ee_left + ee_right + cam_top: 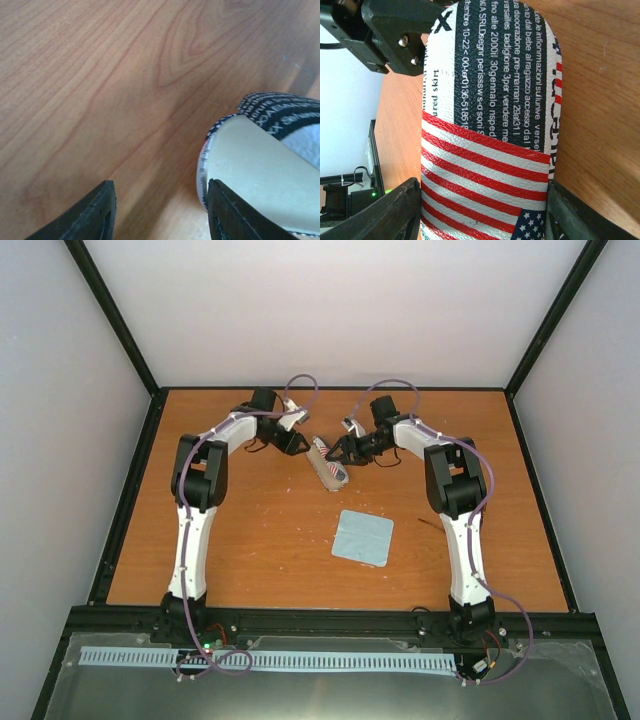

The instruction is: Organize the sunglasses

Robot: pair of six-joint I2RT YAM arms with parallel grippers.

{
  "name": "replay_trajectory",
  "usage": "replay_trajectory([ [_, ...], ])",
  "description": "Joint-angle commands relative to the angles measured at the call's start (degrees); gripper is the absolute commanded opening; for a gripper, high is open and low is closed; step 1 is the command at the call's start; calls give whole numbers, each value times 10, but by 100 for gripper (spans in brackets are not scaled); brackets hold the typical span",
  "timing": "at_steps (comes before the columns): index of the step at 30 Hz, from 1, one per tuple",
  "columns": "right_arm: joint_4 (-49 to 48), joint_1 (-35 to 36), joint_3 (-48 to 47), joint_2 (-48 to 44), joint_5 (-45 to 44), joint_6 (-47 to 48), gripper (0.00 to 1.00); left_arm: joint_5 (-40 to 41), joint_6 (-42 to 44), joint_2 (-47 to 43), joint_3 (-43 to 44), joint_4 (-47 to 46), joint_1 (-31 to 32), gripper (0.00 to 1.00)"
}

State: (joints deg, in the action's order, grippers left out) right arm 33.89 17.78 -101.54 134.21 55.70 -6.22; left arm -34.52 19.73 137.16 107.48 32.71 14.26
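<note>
The oval flag-patterned case (328, 462) lies tilted on the table between both arms. My right gripper (345, 452) is part open around it: in the right wrist view the fingers of my right gripper (482, 187) sit at both long sides of the case (485, 140). My left gripper (298, 445) is at the case's far end. In the left wrist view my left gripper (160, 187) stands open over bare wood, its right finger (225, 210) against the rim of the case (250, 160), whose cream surface shows. The sunglasses are hidden.
A light blue square cloth (363, 537) lies flat on the wooden table (260, 530), nearer the arm bases than the case. Black frame rails edge the table on all sides. The left gripper's body (395, 30) is to the left of the case's far end.
</note>
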Motion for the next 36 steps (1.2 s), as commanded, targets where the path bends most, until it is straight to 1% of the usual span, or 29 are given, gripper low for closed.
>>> replay_trajectory([
  [1,12,-4,-3,8,-32,18,63,14,-11,22,44,18,6,51],
  [8,9,-4,1,8,-30,18,63,7,2,34,54,33,28,46],
  [10,7,-4,2,7,-29,18,63,9,6,35,51,33,32,42],
  [12,6,-4,3,5,-29,17,63,14,9,36,49,33,36,33],
  [13,6,-4,3,4,-29,17,63,16,11,37,48,34,37,27],
  [14,6,-4,3,4,-29,17,63,16,12,39,49,36,37,13],
  [15,5,-4,3,5,-29,17,63,16,13,40,50,38,37,3],
  [16,5,-4,2,5,-30,16,63,16,14,41,50,40,38,1],
  [22,5,-4,1,4,-39,16,64,17,12,27,18,34,38,1],
  [25,5,-5,1,-3,-49,17,71,24,5,13,-6,24,37,1],
  [27,2,-6,3,-11,-61,17,74,34,0,2,-26,14,37,1],
  [28,-1,-8,6,-17,-69,16,80,40,-3,-3,-38,9,37,1],
  [29,-5,-10,10,-24,-74,15,82,45,-7,-12,-51,3,38,1],
  [30,-10,-14,13,-33,-80,13,88,51,-12,-20,-64,-3,38,1],
  [31,-17,-16,18,-42,-85,11,90,55,-15,-28,-78,-7,37,1],
  [34,-28,-26,32,-73,-112,10,91,66,-28,-46,-112,-22,38,1],
  [36,-31,-27,46,-102,-147,14,91,76,-43,-57,-129,-34,36,0],
])
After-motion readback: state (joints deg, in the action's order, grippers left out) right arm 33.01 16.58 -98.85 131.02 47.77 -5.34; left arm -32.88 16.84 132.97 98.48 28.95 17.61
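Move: The glasses case stands open close by the left hand, its middle about 5 cm to the right, 4 cm back and a little below, with the flap's far rim beside one fingertip. The blue cloth lies roughly 14 cm right and 24 cm back of that hand, some 4 cm lower. From the right hand, which has the case between its fingers, the case's middle is about 2 cm back and 2 cm below. Bring the left gripper about 3 cm to the right and shut its fingers on the rim of the case's pale-lined flap, the right hand keeping the case in place. Then draw the pinched rim about 3 cm back and slightly left, while the right fingers open wider and ease off some 2.5 cm, mostly right and a little forward. ##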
